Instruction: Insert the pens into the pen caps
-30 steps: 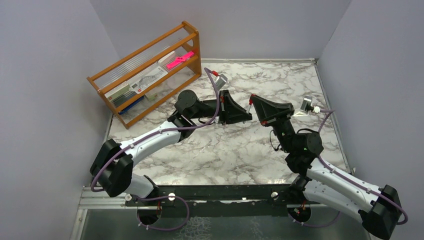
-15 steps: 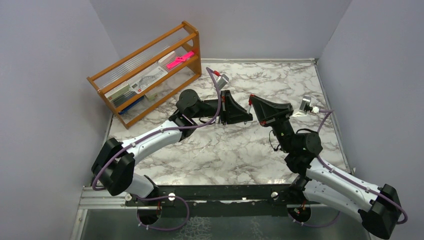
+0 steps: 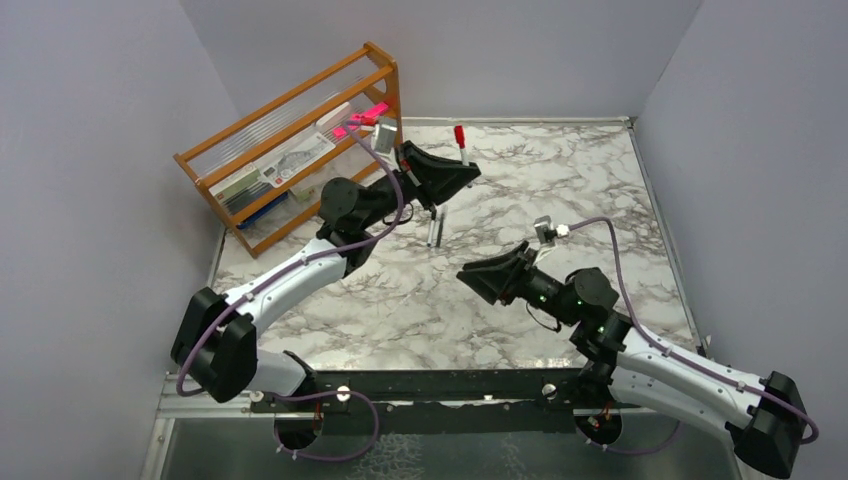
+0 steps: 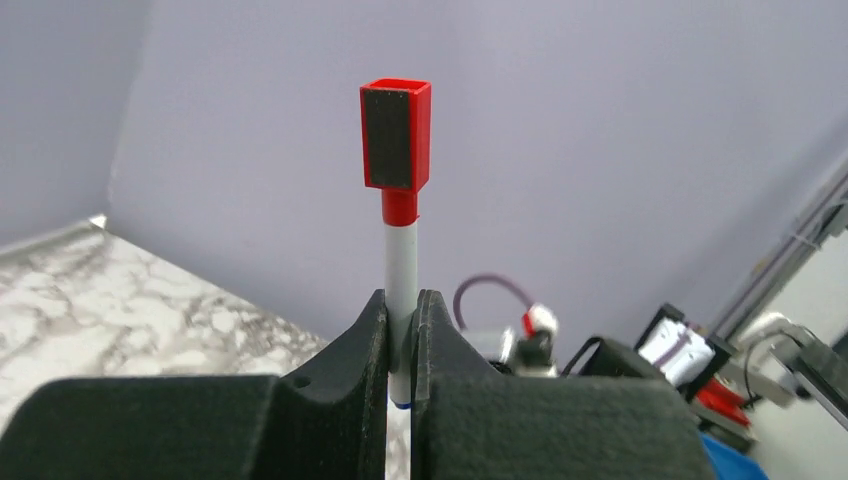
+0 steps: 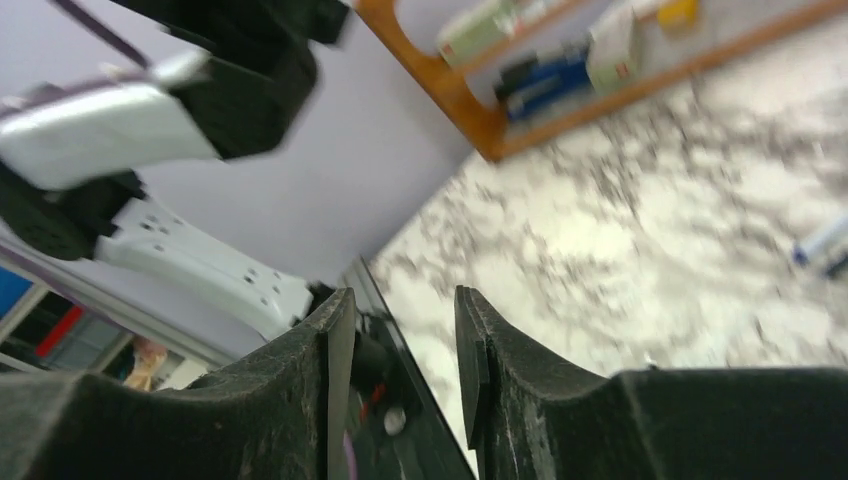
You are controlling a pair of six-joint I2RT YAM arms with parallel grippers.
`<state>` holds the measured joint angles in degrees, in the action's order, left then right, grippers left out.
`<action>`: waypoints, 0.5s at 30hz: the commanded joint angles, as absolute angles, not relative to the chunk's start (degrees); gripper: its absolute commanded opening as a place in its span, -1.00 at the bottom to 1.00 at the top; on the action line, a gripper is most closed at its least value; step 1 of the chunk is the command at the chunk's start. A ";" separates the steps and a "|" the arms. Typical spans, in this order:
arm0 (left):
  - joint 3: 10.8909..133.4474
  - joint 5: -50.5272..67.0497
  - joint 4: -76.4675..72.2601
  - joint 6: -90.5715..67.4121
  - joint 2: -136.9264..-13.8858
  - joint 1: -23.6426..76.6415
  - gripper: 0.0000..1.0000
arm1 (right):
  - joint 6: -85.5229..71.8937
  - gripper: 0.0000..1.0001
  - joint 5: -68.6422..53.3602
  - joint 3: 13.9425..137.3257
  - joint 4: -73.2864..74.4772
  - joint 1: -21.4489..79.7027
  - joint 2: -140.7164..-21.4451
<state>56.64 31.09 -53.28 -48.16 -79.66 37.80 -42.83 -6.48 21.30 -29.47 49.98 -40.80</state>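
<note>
My left gripper (image 3: 468,171) is shut on a white-barrelled pen (image 3: 462,152) with a red cap (image 3: 460,133) on its top end, held upright above the far part of the table. In the left wrist view the barrel (image 4: 401,262) is pinched in my left gripper (image 4: 402,312), with the red cap (image 4: 396,135) above. My right gripper (image 3: 466,275) is open and empty, high over the table's middle; my right gripper (image 5: 400,335) also shows a clear gap in its own view. A second pen (image 3: 432,232) lies on the marble below the left gripper; a pen end (image 5: 825,245) shows at the right edge.
A wooden rack (image 3: 300,140) with a bright-pink flat object (image 3: 360,118) and other items stands at the back left, close behind my left gripper. The rack's lower shelf (image 5: 560,95) also shows in the right wrist view. Grey walls surround the marble table (image 3: 560,170).
The grippers have parted. The left one swung back-left toward the rack with the red-capped pen. The right one let go, opened, and drew back toward the near side, turning left.
</note>
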 commanded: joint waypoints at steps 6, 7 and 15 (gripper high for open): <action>45.88 12.37 -38.09 -36.74 -78.63 37.31 -1.00 | -40.29 -0.18 1.19 24.87 -1.79 50.23 -37.35; 44.96 9.94 -34.86 -35.82 -79.76 37.29 -1.00 | -40.37 -0.18 3.18 25.20 0.13 50.22 -37.47; 44.70 0.45 -20.31 -34.55 -89.81 37.33 -1.00 | -41.05 -0.24 10.57 26.96 7.74 50.23 -39.65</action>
<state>42.96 6.52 -29.39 -36.62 -86.78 37.15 -41.67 5.39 25.32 2.31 50.19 -39.00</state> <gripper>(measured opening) 0.068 0.388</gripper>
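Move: My left hand already grips the red-capped pen and is taking it to the finished pens on the table. The black-capped white pen lies roughly 19 cm ahead of that hand, 6 cm to its left and 40 cm below. The grey pen is right beside the white one, about 2 cm to its right and level with it. From my empty right hand the white pen is some 28 cm ahead, 9 cm left and 26 cm down. I swoop my left hand down about 25 cm and some 8 cm forward, after a tiny rise, towards the two pens on the table. I keep the red-capped pen pinched and swing the fingers counter-clockwise and over, from pointing up and right to forward-right and slightly down. My empty right hand sinks about 9 cm, drifts a little right and tips its fingers down, still partly open. ##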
